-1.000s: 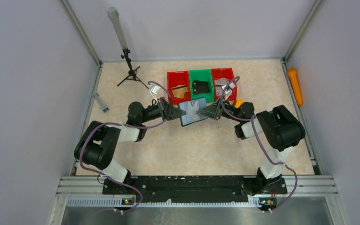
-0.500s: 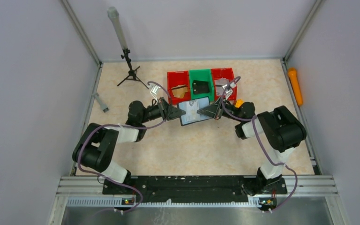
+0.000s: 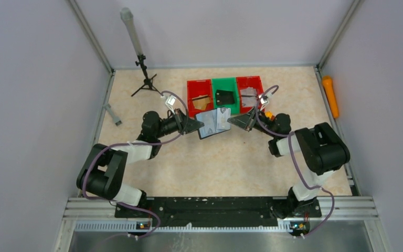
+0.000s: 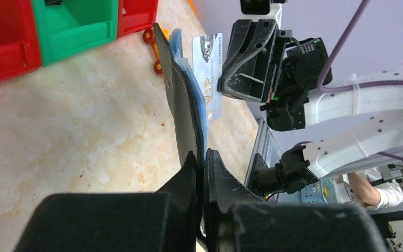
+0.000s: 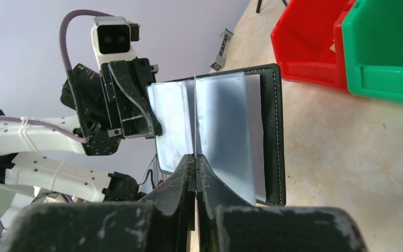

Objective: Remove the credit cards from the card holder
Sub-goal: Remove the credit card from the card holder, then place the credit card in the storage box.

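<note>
The card holder [image 3: 208,130] hangs open above the table in front of the bins, its pale blue inside [image 5: 225,131] facing up. My left gripper [image 3: 195,127] is shut on its left edge; in the left wrist view the jaws pinch the black cover [image 4: 181,100] edge-on. My right gripper [image 3: 232,120] is shut on a pale credit card [image 3: 223,118] that sticks out of the holder's right side. The card [image 4: 210,58] shows grey print. I cannot tell whether it is fully clear of the pocket. In the right wrist view it is a thin line [image 5: 195,115] between the shut jaws [image 5: 195,157].
Behind the holder stand a red bin [image 3: 199,84], a green bin [image 3: 224,82] with a small black case [image 3: 224,96], and another red bin [image 3: 250,82]. A tripod [image 3: 146,79] is far left, an orange cylinder [image 3: 329,97] by the right wall, a small orange object [image 3: 267,114] near my right wrist.
My right gripper has shut on the card and drawn back to the right, sliding the card out of the holder. The left gripper and holder shifted slightly left.
</note>
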`<action>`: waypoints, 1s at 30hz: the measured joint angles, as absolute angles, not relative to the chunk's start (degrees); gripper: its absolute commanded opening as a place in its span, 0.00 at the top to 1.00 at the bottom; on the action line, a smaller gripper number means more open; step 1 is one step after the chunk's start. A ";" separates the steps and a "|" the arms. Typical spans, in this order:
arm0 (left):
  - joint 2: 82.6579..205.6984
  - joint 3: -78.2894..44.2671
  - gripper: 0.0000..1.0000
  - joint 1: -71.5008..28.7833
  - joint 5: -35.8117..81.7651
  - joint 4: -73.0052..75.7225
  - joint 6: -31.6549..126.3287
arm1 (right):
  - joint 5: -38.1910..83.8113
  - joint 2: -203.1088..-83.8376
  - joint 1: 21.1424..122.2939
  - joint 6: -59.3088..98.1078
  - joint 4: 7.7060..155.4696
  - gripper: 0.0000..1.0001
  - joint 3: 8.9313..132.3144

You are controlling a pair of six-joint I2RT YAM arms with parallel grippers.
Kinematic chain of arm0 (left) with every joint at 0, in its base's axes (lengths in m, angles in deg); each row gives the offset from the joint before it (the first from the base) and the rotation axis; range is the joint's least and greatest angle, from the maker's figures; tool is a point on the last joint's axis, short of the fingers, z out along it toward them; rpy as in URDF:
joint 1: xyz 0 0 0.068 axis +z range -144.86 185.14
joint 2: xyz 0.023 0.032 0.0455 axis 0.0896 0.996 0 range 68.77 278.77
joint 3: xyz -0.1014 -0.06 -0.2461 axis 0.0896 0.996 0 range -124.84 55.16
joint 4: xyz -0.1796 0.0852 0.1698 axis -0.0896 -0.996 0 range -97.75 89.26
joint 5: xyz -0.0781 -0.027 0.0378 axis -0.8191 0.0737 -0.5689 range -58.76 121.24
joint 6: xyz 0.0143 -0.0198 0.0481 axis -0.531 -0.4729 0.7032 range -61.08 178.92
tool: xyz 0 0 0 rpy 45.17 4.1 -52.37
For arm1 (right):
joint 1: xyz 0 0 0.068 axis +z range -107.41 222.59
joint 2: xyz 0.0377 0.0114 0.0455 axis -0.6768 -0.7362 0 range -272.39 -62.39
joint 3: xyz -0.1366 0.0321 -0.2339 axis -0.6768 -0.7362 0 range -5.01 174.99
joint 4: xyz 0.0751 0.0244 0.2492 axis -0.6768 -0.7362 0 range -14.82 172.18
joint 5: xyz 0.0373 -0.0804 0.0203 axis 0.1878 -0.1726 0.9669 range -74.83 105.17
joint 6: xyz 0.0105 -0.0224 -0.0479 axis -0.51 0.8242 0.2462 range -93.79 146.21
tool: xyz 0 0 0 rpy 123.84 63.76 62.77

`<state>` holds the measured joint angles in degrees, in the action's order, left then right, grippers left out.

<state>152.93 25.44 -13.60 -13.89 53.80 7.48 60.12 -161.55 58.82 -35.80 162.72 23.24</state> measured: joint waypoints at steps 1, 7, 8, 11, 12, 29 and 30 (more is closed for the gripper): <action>152.93 25.44 1.00 -13.60 -13.73 53.21 7.69 | 59.64 -161.11 58.80 -35.35 161.80 1.00 23.09; 152.93 25.18 1.00 -13.60 -12.09 48.09 9.25 | 56.27 -155.69 58.71 -30.93 154.19 1.00 22.71; 152.93 25.05 1.00 -13.60 -11.44 46.65 9.68 | 55.51 -154.46 58.69 -29.99 152.92 1.00 22.71; 152.93 24.61 1.00 -13.60 -10.43 43.61 10.62 | 54.11 -152.83 58.65 -28.31 150.69 1.00 22.74; 152.93 24.37 1.00 -13.60 -10.08 42.67 10.82 | 53.54 -152.50 58.65 -27.81 149.67 1.00 22.78; 153.68 22.43 1.00 -13.60 -8.07 35.44 13.29 | 21.91 -146.55 58.06 -27.91 124.62 1.00 29.77; 153.65 22.41 1.00 -13.62 -8.03 35.15 13.49 | 19.07 -146.66 58.06 -29.01 122.61 1.00 30.93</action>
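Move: The right hand already pinches a card. The right-hand red bin it is taken to lies about 17 cm ahead, 12 cm right and some 14 cm below. The green bin is as far ahead but nearly straight in line; the opened card holder, held in the left hand, is 6 cm left and 2 cm nearer; the yellow toy car is 5 cm ahead, 19 cm right and below. From the left hand that red bin is roughly 20 cm ahead and 23 cm right. Keeping its pinch on the card, the right hand carries it away from the card holder towards the right-hand red bin, about 10 cm forward and nearly as far to the right at much the same height, slowly at first and then faster, while the wrist swings some 40 degrees clockwise so that the fingers, first pointing mostly left, end pointing mostly ahead. Meanwhile the left hand keeps its grip on the card holder and lowers it about 5 cm, its fingers dipping slightly. ##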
